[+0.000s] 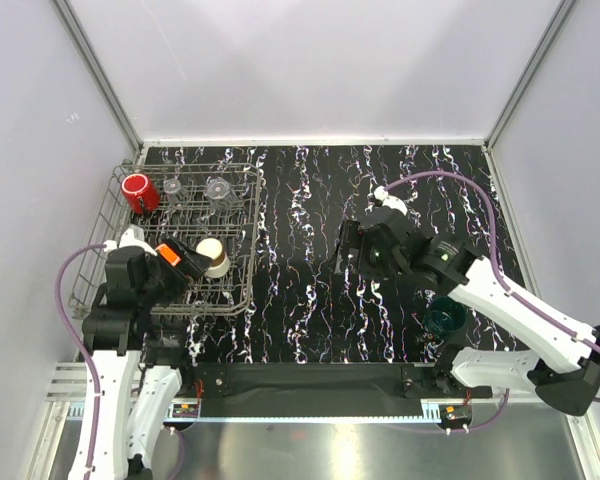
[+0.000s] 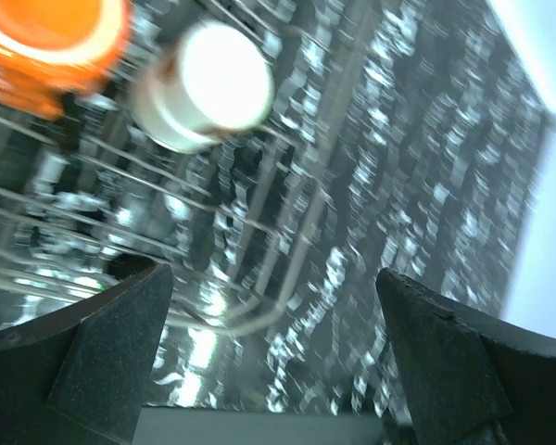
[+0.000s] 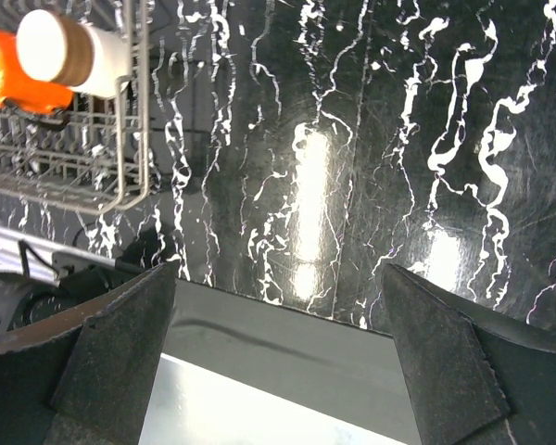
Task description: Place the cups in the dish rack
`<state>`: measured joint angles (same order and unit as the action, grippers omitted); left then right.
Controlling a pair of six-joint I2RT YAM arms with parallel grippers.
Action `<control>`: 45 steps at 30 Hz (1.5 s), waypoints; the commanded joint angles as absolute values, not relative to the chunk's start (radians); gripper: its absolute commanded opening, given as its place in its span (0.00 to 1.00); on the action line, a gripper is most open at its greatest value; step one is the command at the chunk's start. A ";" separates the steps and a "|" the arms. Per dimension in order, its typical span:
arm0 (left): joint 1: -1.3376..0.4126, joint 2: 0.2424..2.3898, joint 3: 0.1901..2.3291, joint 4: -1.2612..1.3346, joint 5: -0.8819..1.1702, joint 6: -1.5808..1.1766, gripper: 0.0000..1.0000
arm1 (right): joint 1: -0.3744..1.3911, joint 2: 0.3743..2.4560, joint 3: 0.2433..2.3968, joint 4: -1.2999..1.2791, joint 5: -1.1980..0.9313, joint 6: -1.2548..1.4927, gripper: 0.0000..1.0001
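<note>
The wire dish rack (image 1: 252,240) stands at the table's left. A red cup (image 1: 138,192) and two clear cups (image 1: 172,187) (image 1: 218,190) sit along its far side. Nearer lie an orange cup (image 1: 168,254) and a cream cup (image 1: 214,256). A dark green cup (image 1: 446,317) stands on the table, partly under the right arm. My left gripper (image 1: 187,265) hovers open over the rack beside the orange cup (image 2: 46,46) and the cream cup (image 2: 204,88), holding nothing. My right gripper (image 1: 346,250) hangs open over the table's middle, nothing between its fingers.
The black marbled tabletop (image 1: 300,220) is boxed in by white walls at the back and sides. A metal rail (image 1: 310,385) runs along the near edge between the arm bases. The right wrist view shows the rack's near corner (image 3: 130,199), with the orange (image 3: 0,69) and cream (image 3: 69,51) cups.
</note>
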<state>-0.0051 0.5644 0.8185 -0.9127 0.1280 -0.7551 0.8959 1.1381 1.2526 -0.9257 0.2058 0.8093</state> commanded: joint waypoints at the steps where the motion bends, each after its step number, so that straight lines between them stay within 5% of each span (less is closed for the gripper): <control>1: -0.002 0.512 0.784 -0.838 0.339 -0.778 0.99 | 0.893 1.161 1.253 -0.897 0.264 0.871 1.00; 7: -0.038 0.531 0.747 -0.766 0.406 -0.795 0.99 | 0.894 1.204 1.206 -0.891 0.337 0.914 0.99; 14: -0.273 0.519 0.701 -0.706 0.311 -0.863 0.99 | 0.858 1.241 1.172 -1.074 0.502 1.018 1.00; 23: -0.675 0.531 0.681 -0.658 0.091 -0.992 0.99 | 0.536 0.997 1.005 -1.098 0.475 0.951 0.98; 32: -0.960 0.667 0.699 -0.566 -0.051 -1.035 0.99 | 0.341 0.974 0.942 -1.129 0.537 0.960 0.83; 45: -0.992 0.543 0.667 -0.554 -0.052 -1.031 0.99 | 0.233 1.046 0.790 -1.080 0.486 1.135 0.63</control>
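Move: The green cup stands about 25 cm to the right of the right hand, some 4 cm back towards the base and 19 cm below it. From the left hand that cup is about 61 cm to the right, 4 cm back and 15 cm down. In the rack below the left hand, the white cup sits about 8 cm ahead and 2 cm right, the orange cup 6 cm ahead and 8 cm left, both roughly 13 cm down. To the green cup comes the empty right hand, first sinking, then sweeping some 23 cm right and ending 13 cm lower just above its rim; it turns about 55 degrees clockwise, points more steeply down and narrows its fingers to about two-thirds open, no grip yet. The empty left hand, wide open, leaves the rack 17 cm rightward and 8 cm back, turning 40 degrees clockwise. ##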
